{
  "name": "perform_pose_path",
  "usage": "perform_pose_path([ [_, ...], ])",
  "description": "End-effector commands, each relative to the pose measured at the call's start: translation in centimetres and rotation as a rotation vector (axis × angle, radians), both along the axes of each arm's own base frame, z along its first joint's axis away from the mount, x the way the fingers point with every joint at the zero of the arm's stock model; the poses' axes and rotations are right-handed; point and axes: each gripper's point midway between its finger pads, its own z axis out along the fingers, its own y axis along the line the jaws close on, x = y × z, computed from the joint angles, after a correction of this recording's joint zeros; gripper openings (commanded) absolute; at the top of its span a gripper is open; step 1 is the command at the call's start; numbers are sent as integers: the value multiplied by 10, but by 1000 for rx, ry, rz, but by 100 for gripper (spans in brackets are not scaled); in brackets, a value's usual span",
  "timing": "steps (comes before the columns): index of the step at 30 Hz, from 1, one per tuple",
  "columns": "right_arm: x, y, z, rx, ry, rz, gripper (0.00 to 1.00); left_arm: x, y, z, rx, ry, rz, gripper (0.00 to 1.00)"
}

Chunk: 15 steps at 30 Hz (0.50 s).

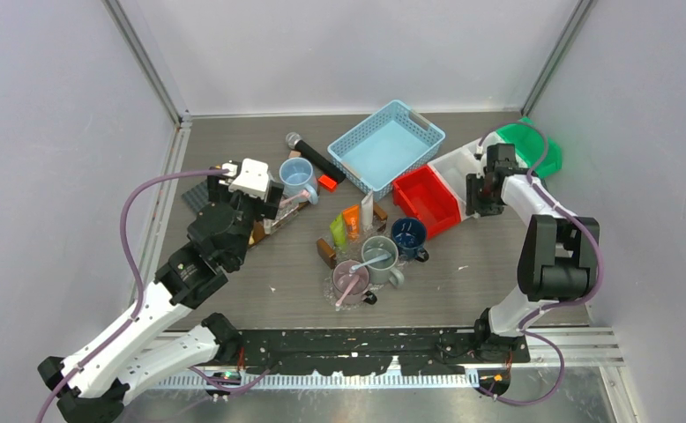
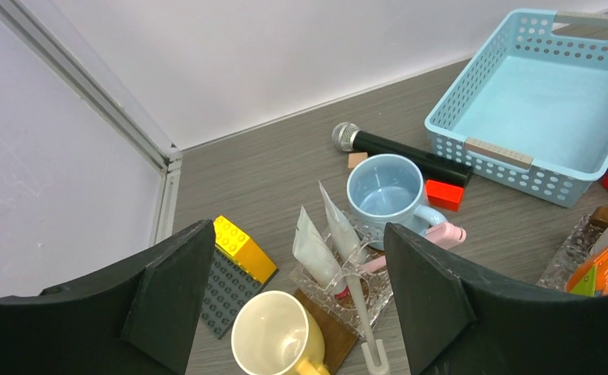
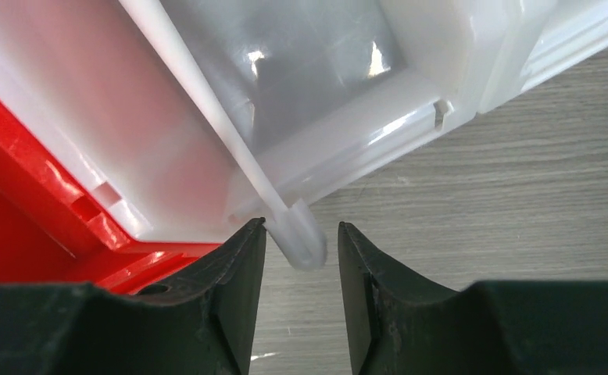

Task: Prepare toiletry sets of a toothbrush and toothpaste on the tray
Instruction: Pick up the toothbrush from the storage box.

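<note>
My left gripper (image 2: 297,231) hangs open above a clear tray (image 2: 380,303) that holds two white toothpaste tubes (image 2: 313,251), a white toothbrush (image 2: 359,312) and a pink toothbrush (image 2: 442,234). In the top view this gripper (image 1: 267,210) is at the left, beside the blue mug (image 1: 298,176). My right gripper (image 3: 301,226) stands open around the tip of a white toothbrush (image 3: 199,101) that lies in the white bin (image 3: 348,148) and pokes over its corner; a gap shows on the right side. Orange (image 1: 351,220), green (image 1: 338,232) and white (image 1: 368,210) tubes stand mid-table.
A yellow mug (image 2: 273,337), a yellow brick (image 2: 242,248) and a grey baseplate (image 2: 224,291) lie under my left gripper. Behind are a black microphone (image 2: 398,148), a light blue basket (image 2: 535,101) and a red block (image 2: 444,194). Red (image 1: 426,201) and green (image 1: 533,145) bins flank the white one. Grey (image 1: 379,256), pink (image 1: 351,280) and dark blue (image 1: 407,236) mugs stand mid-table.
</note>
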Motion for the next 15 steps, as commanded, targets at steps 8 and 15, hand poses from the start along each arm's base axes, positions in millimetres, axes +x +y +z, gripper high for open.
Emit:
perform_pose_path([
  [8, 14, -2, 7, -13, -74, 18, 14, 2, 3, 13, -37, -56, 21, 81],
  [15, 8, 0, 42, 7, -120, -40, 2, 2, 3, 13, -38, -58, 18, 81],
])
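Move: Just ahead and slightly left of the right fingertips lies the toothbrush's handle end, jutting over the white storage box's near rim. The toothbrush's middle is about 8 cm ahead, 3 cm left and 2 cm below, with the storage box's middle below it. The red box is centred some 12 cm left and 1 cm ahead; the navy mug stands 16 cm left and 7 cm back. From the left hand the toothbrush is roughly 50 cm right, 16 cm ahead and 30 cm lower. Closing on the end of the toothbrush handle, the right hand eases just under 1 cm forward and about half a centimetre down, fingers still pointing steeply at the table. Its half-open fingers shut until both pads pinch the handle just outside the box rim; then the hand turns back and up by roughly half a centimetre. ##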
